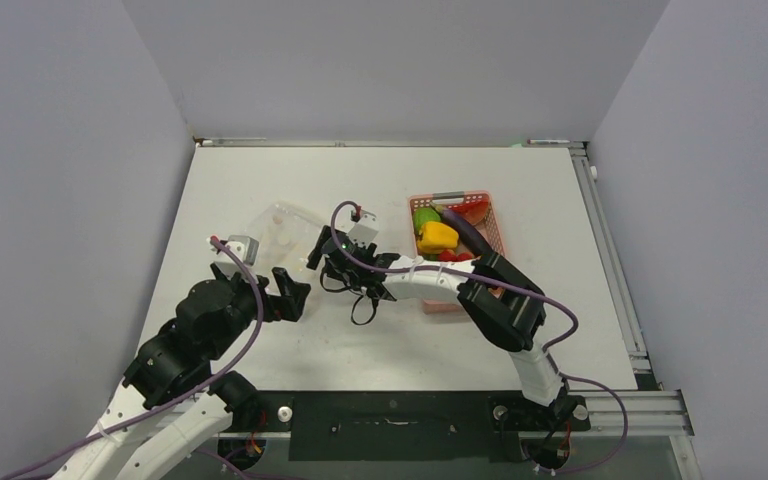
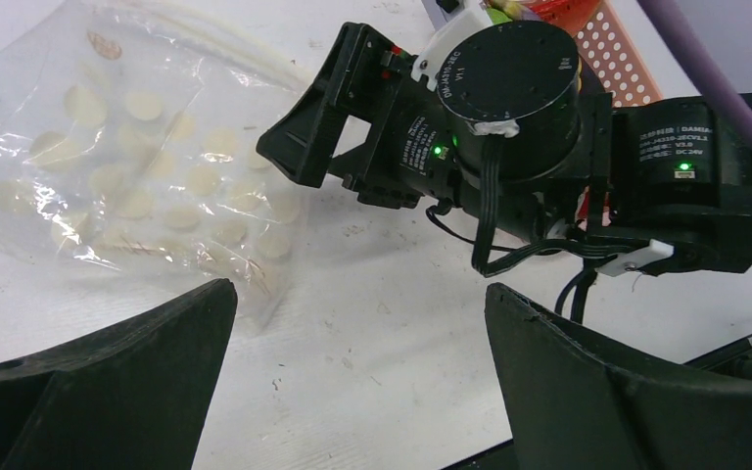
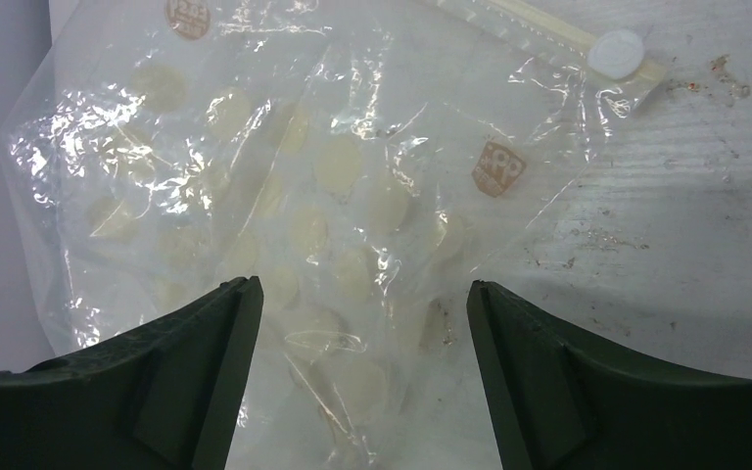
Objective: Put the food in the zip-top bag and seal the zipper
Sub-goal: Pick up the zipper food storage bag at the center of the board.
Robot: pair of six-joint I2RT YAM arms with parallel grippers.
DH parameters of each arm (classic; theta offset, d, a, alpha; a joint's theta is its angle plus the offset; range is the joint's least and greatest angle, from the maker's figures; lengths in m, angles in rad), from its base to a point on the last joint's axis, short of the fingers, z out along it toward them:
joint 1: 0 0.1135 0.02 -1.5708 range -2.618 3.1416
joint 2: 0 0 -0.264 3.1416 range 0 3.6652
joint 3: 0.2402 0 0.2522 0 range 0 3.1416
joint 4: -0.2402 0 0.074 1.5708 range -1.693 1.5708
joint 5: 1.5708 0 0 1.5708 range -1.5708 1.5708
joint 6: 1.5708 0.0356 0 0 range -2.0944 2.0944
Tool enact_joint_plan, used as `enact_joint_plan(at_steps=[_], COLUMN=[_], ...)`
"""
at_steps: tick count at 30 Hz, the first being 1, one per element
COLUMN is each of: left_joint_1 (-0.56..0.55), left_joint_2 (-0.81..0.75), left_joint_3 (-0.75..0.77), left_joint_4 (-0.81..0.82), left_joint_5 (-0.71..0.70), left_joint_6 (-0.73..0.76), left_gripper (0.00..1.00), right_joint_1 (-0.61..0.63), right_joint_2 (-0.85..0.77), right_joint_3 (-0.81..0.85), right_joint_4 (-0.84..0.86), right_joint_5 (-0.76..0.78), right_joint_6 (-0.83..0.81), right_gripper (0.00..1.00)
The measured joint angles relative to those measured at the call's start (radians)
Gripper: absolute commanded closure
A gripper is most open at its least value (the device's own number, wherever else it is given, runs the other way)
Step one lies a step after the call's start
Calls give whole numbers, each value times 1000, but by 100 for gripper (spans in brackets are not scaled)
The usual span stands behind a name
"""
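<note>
The zip-top bag (image 1: 282, 230) lies flat and crumpled on the table left of centre, clear with pale dots (image 3: 284, 196). In the right wrist view its zipper (image 3: 539, 27) runs along the top edge and ends at a white slider (image 3: 617, 51). My right gripper (image 3: 364, 294) hovers open right over the bag, with film below the gap and nothing pinched. The left gripper (image 2: 362, 313) is open over bare table, just beside the bag's near corner (image 2: 255, 284). The food sits in the pink basket (image 1: 495, 235): a yellow pepper (image 1: 437, 237), a green piece (image 1: 425, 216), a purple eggplant (image 1: 465, 228) and red pieces (image 1: 473, 209).
My right arm (image 1: 430, 283) stretches leftward in front of the basket, and its wrist (image 2: 509, 108) fills the upper middle of the left wrist view. Grey walls close in the table on three sides. A metal rail (image 1: 610, 260) runs along the right edge.
</note>
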Motion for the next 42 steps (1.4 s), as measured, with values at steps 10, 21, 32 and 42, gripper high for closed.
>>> enact_joint_plan(at_steps=[10, 21, 32, 42], left_joint_1=[0, 0, 0, 0], left_joint_2=[-11, -11, -11, -11], left_joint_3=[0, 0, 0, 0], left_joint_4=[0, 0, 0, 0], left_joint_5=[3, 8, 8, 8], left_joint_6=[0, 0, 0, 0], left_gripper=[4, 4, 4, 4], right_joint_1=[-13, -30, -35, -36], right_joint_2=[52, 85, 88, 41], right_joint_3=[25, 26, 25, -68], right_joint_4=[5, 29, 61, 125], right_joint_5=[7, 7, 6, -2], right_joint_6=[49, 64, 58, -27], right_gripper=[39, 72, 95, 95])
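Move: Ahead and to the left of the right hand lies the middle of the zipper bag, about 4 cm farther out, 8 cm left and 3 cm below. The bag's white zipper button is some 6 cm ahead and 5 cm right; the food basket stands roughly 25 cm right and 4 cm ahead, its yellow pepper about 21 cm right and 6 cm ahead. From the left hand the bag's middle lies about 16 cm ahead, 5 cm left and 20 cm down. Sinking about 3 cm while easing some 2 cm forward over the bag's near right-hand edge, the right hand closes its wide-open fingers fully and pinches the film between their tips, back from the zipper button. With the film held and the fingers shut, it then draws back and to the right by about 1.5 cm, staying low. ##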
